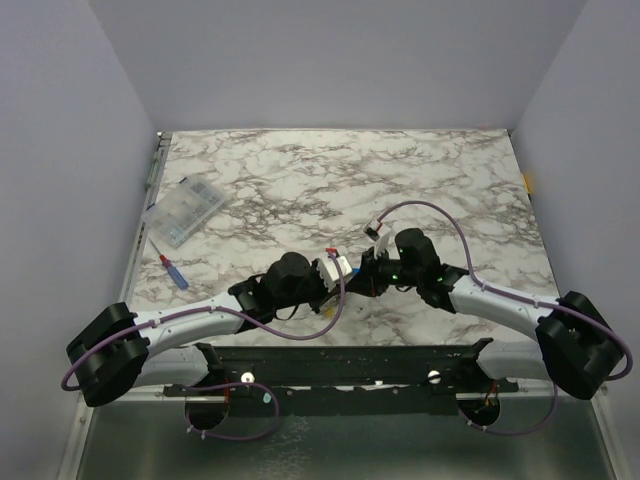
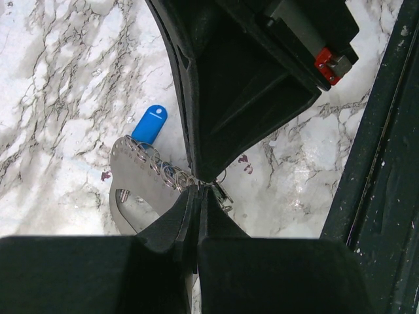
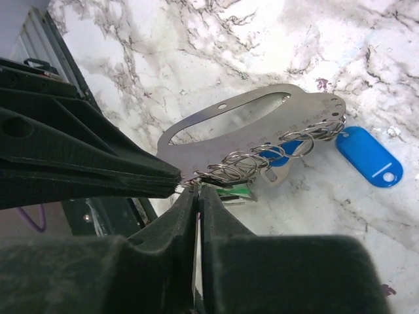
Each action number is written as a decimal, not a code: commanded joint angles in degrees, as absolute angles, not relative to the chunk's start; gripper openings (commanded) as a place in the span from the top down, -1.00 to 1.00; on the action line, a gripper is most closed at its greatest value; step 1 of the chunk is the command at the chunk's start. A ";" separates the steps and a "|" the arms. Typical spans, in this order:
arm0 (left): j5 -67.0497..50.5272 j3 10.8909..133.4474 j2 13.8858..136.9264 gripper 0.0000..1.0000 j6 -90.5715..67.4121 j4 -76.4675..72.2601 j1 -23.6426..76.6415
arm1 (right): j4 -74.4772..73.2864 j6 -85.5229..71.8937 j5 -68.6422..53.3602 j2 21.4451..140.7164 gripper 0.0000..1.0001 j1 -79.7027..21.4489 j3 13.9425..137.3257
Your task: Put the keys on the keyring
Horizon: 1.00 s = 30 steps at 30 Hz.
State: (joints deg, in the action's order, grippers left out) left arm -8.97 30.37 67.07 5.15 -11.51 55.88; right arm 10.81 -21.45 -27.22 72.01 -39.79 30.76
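A flat silvery metal plate [image 3: 249,127] with an oval slot carries a row of several small wire keyrings [image 3: 262,157] along one edge; it also shows in the left wrist view [image 2: 137,176]. A blue plastic key tag [image 3: 368,157] hangs at the far end of the row and shows too in the left wrist view [image 2: 149,123]. A green-headed key [image 3: 237,191] sits at the near end. My left gripper [image 2: 196,190] is shut on the plate's ring edge. My right gripper [image 3: 197,191] is shut on a thin silvery key blade, tip to tip with the left one [image 1: 352,270].
A clear compartment box [image 1: 185,210] stands at the left of the marble table [image 1: 400,180], with a red and blue screwdriver [image 1: 172,270] in front of it. A black rail [image 1: 350,365] runs along the near edge. Purple cables [image 1: 440,215] loop over both arms.
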 commanded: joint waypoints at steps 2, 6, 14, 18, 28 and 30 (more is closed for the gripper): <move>-10.54 29.97 66.01 1.00 4.58 -13.97 56.07 | 10.34 -22.06 -25.55 71.63 0.57 -39.90 32.56; -10.42 29.97 65.97 1.00 4.57 -13.98 56.07 | 9.89 -22.06 -25.36 71.28 0.39 -39.77 32.69; -10.39 29.88 65.59 1.00 4.48 -14.06 56.10 | 9.61 -19.14 -23.12 66.47 0.15 -39.47 31.88; -10.80 29.88 65.41 1.00 4.81 -14.25 56.11 | 14.49 -15.64 -25.04 62.12 -0.05 -39.47 28.58; -11.43 28.97 62.32 1.00 6.85 -14.16 56.10 | 38.37 -12.69 -34.07 60.51 -0.12 -39.54 16.25; -11.47 28.92 61.79 1.00 7.00 -14.19 56.08 | 41.69 -11.84 -33.94 60.75 -0.12 -39.49 14.25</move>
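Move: The right fingertips sit right at the near end of the keyring, on the small ring there beside the dark key, about level with it. The left hand has the same spot less than 1 cm to its right. From the right hand the metal plate's middle is some 3 cm ahead and 2 cm left, the green key roughly 1 cm ahead, 1 cm left and 2 cm lower, and the blue tag about 5 cm ahead, 1 cm right and 2 cm lower. The right fingers let go of the small ring at the keyring's near end, spreading to about half open while they barely shift. Then that hand lifts about 5 cm clear, sinks nearly 2 cm again and draws back some 2 cm, tilting about 20 degrees with its forward side and fingertips turning up. The left hand keeps its shut grip on the keyring, rising about 1 cm late on. ##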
